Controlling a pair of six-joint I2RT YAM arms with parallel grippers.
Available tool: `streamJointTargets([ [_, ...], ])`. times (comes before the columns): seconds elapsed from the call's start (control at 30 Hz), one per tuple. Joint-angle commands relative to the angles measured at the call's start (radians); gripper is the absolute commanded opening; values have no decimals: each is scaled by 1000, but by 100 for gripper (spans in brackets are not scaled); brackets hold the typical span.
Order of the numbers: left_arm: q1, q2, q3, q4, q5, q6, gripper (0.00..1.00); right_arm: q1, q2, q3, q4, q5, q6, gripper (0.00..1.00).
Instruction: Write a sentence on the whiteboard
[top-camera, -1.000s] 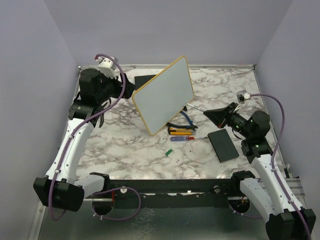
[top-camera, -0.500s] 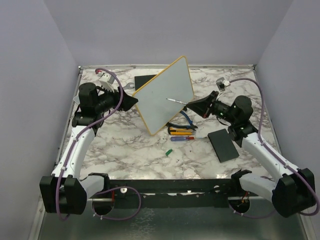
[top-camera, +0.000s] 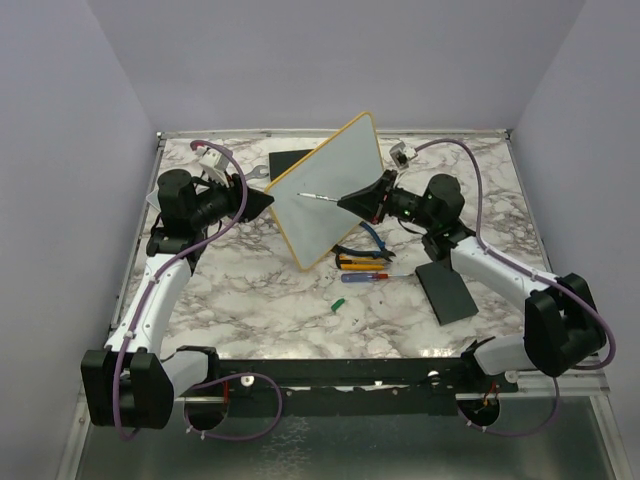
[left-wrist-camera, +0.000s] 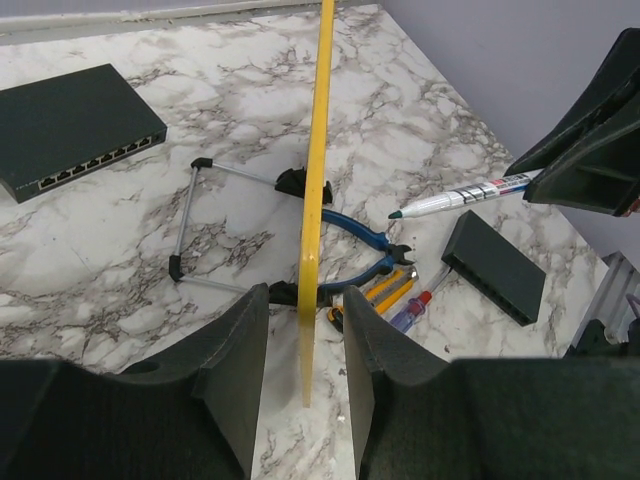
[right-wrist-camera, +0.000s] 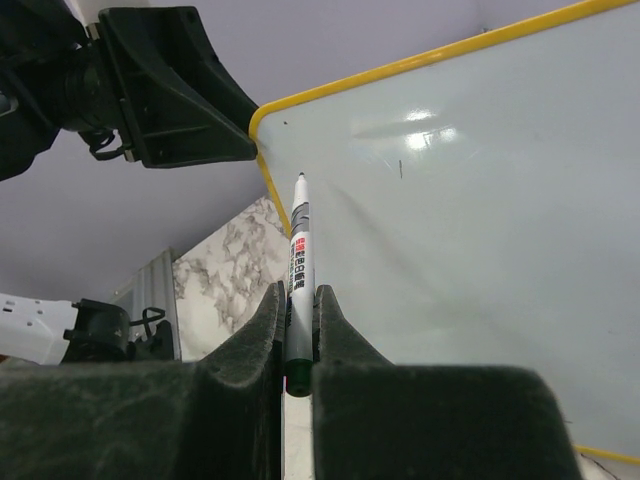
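Note:
The whiteboard (top-camera: 325, 195), white with a thin yellow rim, stands tilted on a wire easel (left-wrist-camera: 190, 225). No sentence shows on its face (right-wrist-camera: 480, 220), only a tiny dark mark (right-wrist-camera: 400, 168). My left gripper (top-camera: 268, 203) straddles the board's left edge. In the left wrist view the rim (left-wrist-camera: 318, 150) runs between the jaws of the left gripper (left-wrist-camera: 303, 300) with a gap on each side, so it is open. My right gripper (top-camera: 345, 200) (right-wrist-camera: 296, 290) is shut on a marker (right-wrist-camera: 299, 240). Its uncapped tip (top-camera: 303, 194) points at the board's face, close to it.
A black network switch (top-camera: 290, 160) lies behind the board. Blue pliers (top-camera: 370, 240), a yellow tool (top-camera: 362, 265) and a red-and-blue screwdriver (top-camera: 365, 277) lie at the board's foot. A flat black box (top-camera: 446, 291) sits to the right. A green cap (top-camera: 338, 304) lies nearer the front.
The right arm swung left, carrying the marker from beside the board to over its face. The left gripper came in around the board's left edge and its jaws narrowed.

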Motion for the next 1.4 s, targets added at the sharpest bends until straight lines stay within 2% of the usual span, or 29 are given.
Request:
streamJointTargets([
  [0.0, 5, -8, -14, 50, 22, 1, 36, 19, 41, 52, 62, 9, -3, 1],
  [0.2, 6, -5, -17, 59, 13, 2, 31, 30, 86, 82, 70, -2, -5, 1],
  [0.9, 6, -11, -37, 81, -3, 15, 0, 68, 164, 141, 63, 7, -27, 1],
  [1.37, 5, -36, -48, 80, -14, 32, 0, 77, 176, 145, 85, 22, -24, 1],
])
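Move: The whiteboard's left rim runs between the left gripper's open fingertips, about 1 cm ahead and 1 cm to the right, at fingertip height. The right gripper holds the marker; the writing spot near the board's upper left corner lies some 5 cm ahead of it, 13 cm left and level in height. A short ink stroke stands about 9 cm ahead and 8 cm left of it, and the blue pliers 2 cm ahead, 8 cm right, 25 cm below. Shut the left gripper from about a third open, holding the arm in place, so that its fingertips pinch the whiteboard's yellow rim. Meanwhile slide the right hand some 4 cm left and slightly forward, slowing as it goes, carrying the marker's tip in close to the board near the left fingertips; keep its grip on the marker. ##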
